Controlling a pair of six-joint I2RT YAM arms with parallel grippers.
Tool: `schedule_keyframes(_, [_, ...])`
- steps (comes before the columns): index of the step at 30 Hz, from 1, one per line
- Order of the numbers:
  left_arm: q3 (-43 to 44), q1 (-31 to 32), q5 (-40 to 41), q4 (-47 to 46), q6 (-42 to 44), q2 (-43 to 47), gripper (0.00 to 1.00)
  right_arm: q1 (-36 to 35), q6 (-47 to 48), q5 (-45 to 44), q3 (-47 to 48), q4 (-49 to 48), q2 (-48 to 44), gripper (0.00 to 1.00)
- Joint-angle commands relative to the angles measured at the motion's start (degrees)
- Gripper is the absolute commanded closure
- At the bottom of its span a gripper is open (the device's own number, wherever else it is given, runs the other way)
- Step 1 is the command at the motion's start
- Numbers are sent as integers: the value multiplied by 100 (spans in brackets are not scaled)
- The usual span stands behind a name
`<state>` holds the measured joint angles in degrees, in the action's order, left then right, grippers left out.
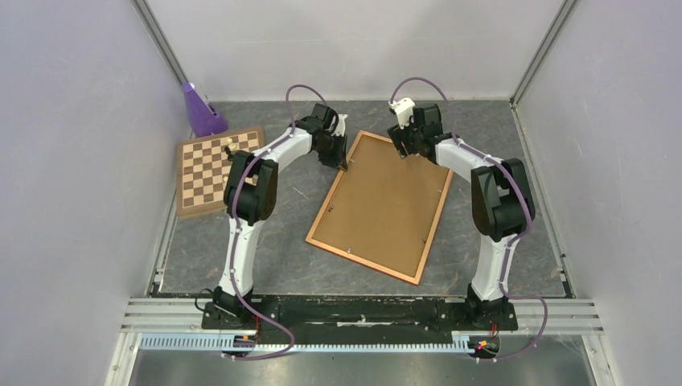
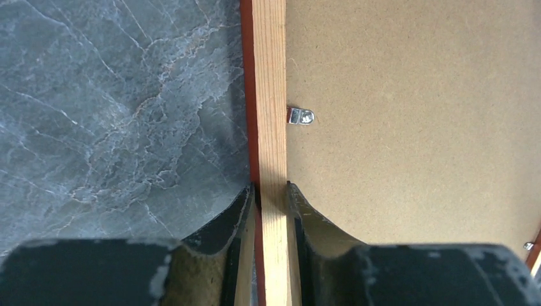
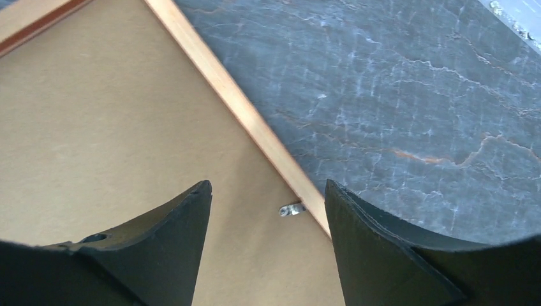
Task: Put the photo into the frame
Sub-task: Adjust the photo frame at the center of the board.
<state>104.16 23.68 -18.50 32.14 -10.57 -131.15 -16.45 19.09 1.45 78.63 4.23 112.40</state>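
Observation:
The orange-brown wooden frame [image 1: 361,259] lies back side up on the grey table, with a plain brown backing panel [image 1: 382,201] sitting in it. The photo is hidden. My left gripper [image 1: 338,161] is at the frame's far left rail and shut on that rail [image 2: 269,95], one finger outside it and one on the panel side. A small metal clip [image 2: 300,116] sits just ahead of it. My right gripper [image 1: 403,148] hovers open over the far end of the frame. Its fingers [image 3: 376,242] straddle the rail [image 3: 228,95] and another clip [image 3: 291,209], touching nothing.
A checkered chessboard [image 1: 215,169] lies at the left of the table, with a purple cone-like object [image 1: 197,108] behind it in the far left corner. Walls close in the table on three sides.

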Motion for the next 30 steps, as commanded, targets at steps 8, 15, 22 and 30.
schedule_keyframes(8, [575,-41,-74,346,477,115,33,269,402,150,1247,436,1037,36])
schedule_keyframes(15, [323,-41,-146,450,588,806,32,402,446,293,1407,500,1286,41])
schedule_keyframes(22, [-434,181,-763,866,1511,1690,32,534,333,391,1400,503,1422,51])
schedule_keyframes(30, [-1616,699,-980,1177,2575,2563,32,855,-3,258,1197,355,1335,73])
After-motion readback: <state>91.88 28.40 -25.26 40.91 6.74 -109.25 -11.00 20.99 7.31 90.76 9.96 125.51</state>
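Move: Straddling the frame's left rail, the left hand already has it between its fingertips; a metal clip sits about 3 cm ahead and 3 cm right, and the far-left corner some 11 cm ahead and 5 cm right. The right hand hangs open, with its spot on the far rail about 4 cm ahead, 3 cm right and 6 cm below. From this hand the far-left corner lies roughly 9 cm ahead and 11 cm left. Letting go of the left rail, the left hand opens, lifts about 10 cm clear, then swings back about 10 cm with its fingers open, turning some 20 degrees clockwise. Meanwhile the right hand sinks, reaching forward and a little right to the far rail; its fingers straddle the rail and close on it near a clip. ##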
